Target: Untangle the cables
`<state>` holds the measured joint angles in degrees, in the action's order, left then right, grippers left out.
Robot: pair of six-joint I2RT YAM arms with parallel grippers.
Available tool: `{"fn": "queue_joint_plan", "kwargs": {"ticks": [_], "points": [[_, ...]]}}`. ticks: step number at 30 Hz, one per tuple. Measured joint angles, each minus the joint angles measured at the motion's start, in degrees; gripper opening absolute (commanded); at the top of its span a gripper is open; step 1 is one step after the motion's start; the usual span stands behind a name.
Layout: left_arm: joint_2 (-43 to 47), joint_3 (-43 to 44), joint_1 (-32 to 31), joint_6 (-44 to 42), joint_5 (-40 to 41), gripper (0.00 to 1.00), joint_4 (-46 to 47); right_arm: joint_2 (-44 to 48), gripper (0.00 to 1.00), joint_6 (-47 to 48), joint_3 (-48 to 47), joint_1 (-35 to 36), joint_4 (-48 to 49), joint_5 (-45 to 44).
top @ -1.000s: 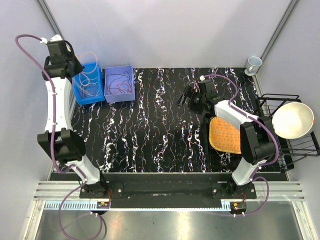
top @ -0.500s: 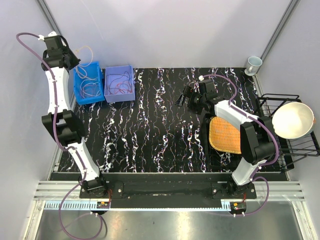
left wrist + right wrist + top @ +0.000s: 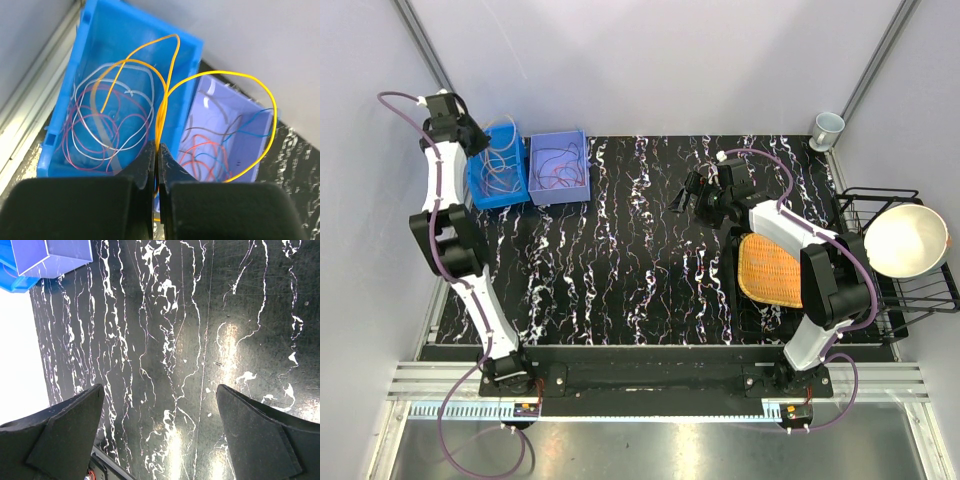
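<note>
My left gripper (image 3: 158, 150) is shut on yellow-orange cable strands (image 3: 220, 73), which loop up above the two bins. Under it, the blue bin (image 3: 145, 25) holds whitish and magenta cables (image 3: 115, 145). The purple bin (image 3: 250, 95) beside it holds red, blue and grey cables (image 3: 200, 150). Seen from the top, the left gripper (image 3: 475, 140) hangs at the blue bin's (image 3: 480, 190) far left corner, away from the purple bin (image 3: 558, 192). My right gripper (image 3: 160, 387) is open over bare black marbled table, with nothing between its fingers; from the top it (image 3: 682, 198) is right of centre.
An orange woven mat (image 3: 770, 270) lies under the right arm. A black wire rack (image 3: 880, 195) with a white bowl (image 3: 905, 240) stands at the right edge. A cup (image 3: 828, 127) sits at the far right corner. Grey walls close off the left and back.
The left arm has come down while its wrist stays over the blue bin with the cable. The right arm has not moved.
</note>
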<state>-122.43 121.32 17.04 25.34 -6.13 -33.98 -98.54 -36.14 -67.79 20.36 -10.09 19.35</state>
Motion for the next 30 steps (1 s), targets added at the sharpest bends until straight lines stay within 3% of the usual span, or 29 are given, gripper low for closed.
{"fn": "queue_joint_plan", "kwargs": {"ticks": [12, 13, 14, 16, 30], "points": [[-3.4, -2.2, 0.7, 0.1, -0.6, 0.01, 1.3, -0.4, 1.0, -0.4, 0.0, 0.0, 1.4, 1.4], [-3.4, -2.4, 0.8, 0.2, -0.6, 0.34, 1.5, -0.6, 1.0, -0.4, 0.0, 0.0, 1.5, 1.4], [-3.4, -2.5, 0.8, 0.3, -0.5, 0.51, 1.6, -0.8, 1.0, -0.4, 0.0, 0.0, 1.5, 1.4], [-3.4, -3.1, 0.8, 1.0, -0.4, 0.98, 2.3, -1.0, 1.0, -0.4, 0.0, 0.0, 1.5, 1.4], [4.7, -16.0, 0.0, 6.3, 2.8, 0.98, 4.5, -1.0, 1.0, -0.9, 0.0, 0.0, 1.8, 2.4]]}}
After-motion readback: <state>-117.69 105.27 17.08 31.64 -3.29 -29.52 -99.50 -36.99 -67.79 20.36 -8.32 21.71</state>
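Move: Ahead of the left hand, which still grips the orange cable, the blue box has its middle about 5 cm farther out, perhaps 3 cm left and some 18 cm below. White and pink cables already lie in it, at about the same spot. The purple box stands beside it, also about 5 cm ahead but 12 cm to the hand's right. From the right hand, the blue box is roughly 21 cm ahead, 44 cm left and 9 cm lower. Lowering the held orange cable towards the blue box, the left hand sinks about 5 cm and pauses there, then opens its fingers fully and lets go. Now empty, it dips another 3 cm while starting to draw back, ending about 3 cm nearer the base and rising again by some 2 cm. ##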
